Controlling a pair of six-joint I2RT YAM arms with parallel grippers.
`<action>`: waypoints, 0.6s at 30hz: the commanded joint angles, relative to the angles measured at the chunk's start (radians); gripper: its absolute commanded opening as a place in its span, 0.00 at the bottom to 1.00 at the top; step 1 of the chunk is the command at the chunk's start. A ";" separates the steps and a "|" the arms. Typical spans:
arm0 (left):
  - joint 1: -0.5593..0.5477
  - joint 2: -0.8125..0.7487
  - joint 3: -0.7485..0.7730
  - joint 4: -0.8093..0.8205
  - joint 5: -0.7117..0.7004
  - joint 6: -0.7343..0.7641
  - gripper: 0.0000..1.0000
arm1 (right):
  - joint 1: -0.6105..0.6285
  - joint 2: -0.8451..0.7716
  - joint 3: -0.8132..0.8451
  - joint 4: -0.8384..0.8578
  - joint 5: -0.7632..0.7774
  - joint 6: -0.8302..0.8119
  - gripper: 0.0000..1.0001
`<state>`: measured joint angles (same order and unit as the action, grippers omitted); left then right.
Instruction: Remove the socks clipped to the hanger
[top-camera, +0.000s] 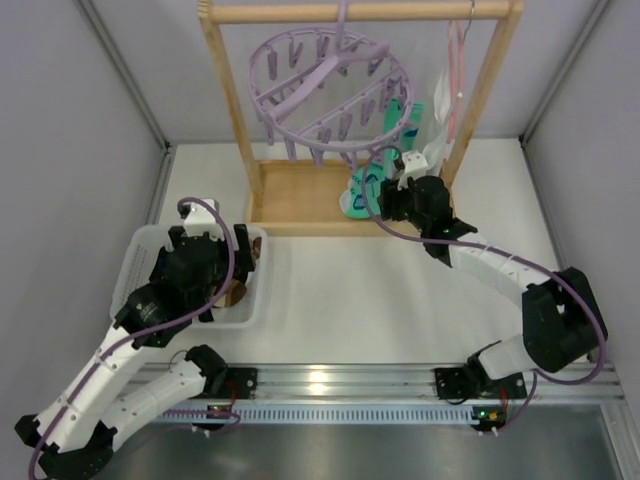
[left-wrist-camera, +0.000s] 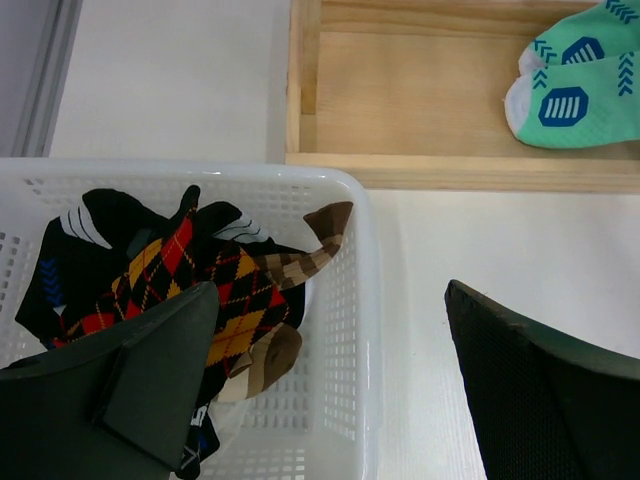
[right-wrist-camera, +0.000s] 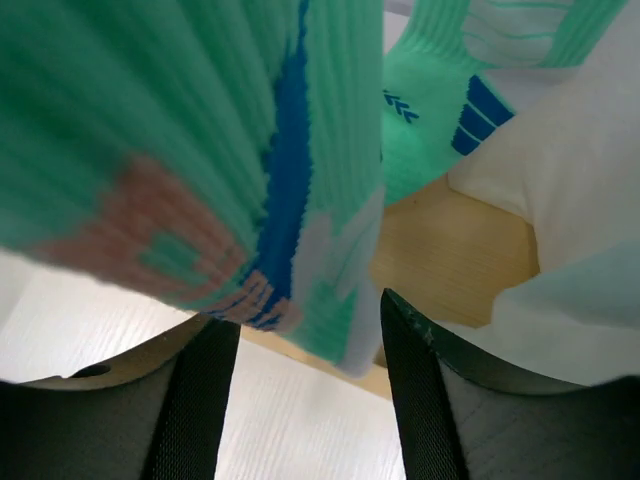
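The lilac hanger (top-camera: 318, 88) hangs from the wooden frame's top bar. A pair of mint-green socks (top-camera: 392, 140) is still clipped to its right side, toes reaching the frame's base. My right gripper (top-camera: 385, 190) is at their lower end. In the right wrist view, one mint sock (right-wrist-camera: 200, 150) hangs down into the gap of that gripper (right-wrist-camera: 300, 345); the jaws stand apart, neither pad pressing it. My left gripper (left-wrist-camera: 340, 400) is wide open over the basket's right rim, holding nothing. Red argyle (left-wrist-camera: 190, 270), brown-striped (left-wrist-camera: 300, 260) and black socks (left-wrist-camera: 90, 230) lie in the basket.
The white mesh basket (top-camera: 150, 245) sits at the left front. The tall wooden frame (top-camera: 290, 195) stands at the back, its base tray (left-wrist-camera: 420, 100) holding the mint sock toes (left-wrist-camera: 570, 75). A white cloth (top-camera: 437, 150) and a thin pink hanger (top-camera: 455, 70) hang beside the socks.
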<state>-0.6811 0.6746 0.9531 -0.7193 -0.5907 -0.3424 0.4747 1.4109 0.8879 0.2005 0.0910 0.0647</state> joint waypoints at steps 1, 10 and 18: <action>0.006 -0.001 0.016 0.026 0.012 -0.013 0.98 | -0.011 0.052 0.052 0.147 -0.060 -0.029 0.55; 0.006 -0.032 0.165 0.024 0.064 -0.009 0.98 | 0.050 0.016 -0.101 0.421 -0.043 -0.037 0.18; 0.006 0.045 0.384 0.024 0.135 -0.023 0.98 | 0.119 -0.053 -0.191 0.547 0.006 -0.022 0.00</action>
<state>-0.6804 0.6735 1.2446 -0.7273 -0.5060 -0.3481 0.5442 1.4258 0.7181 0.5995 0.0746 0.0311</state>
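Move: The right hand is open around the lower part of the nearer mint sock, whose middle is about 1 cm ahead, 2 cm left and 4 cm above it. The second mint sock hangs some 7 cm straight ahead, about level. White cloth is roughly 5 cm ahead and 8 cm right. The hanger ring's middle is about 3 cm ahead, 10 cm left and 20 cm up. From the left hand the nearer sock lies about 18 cm ahead, 25 cm right and 5 cm lower. The right fingers close fully from half open and pinch the hanging mint sock near its foot. The hand meanwhile shifts about 3 cm left, first easing forward a little, then drawing back, its fingertips tilting up about 10 degrees. The left hand, still open and empty, rises some 11 cm away from the basket, tilting its fingertips up and rolling left side down. ##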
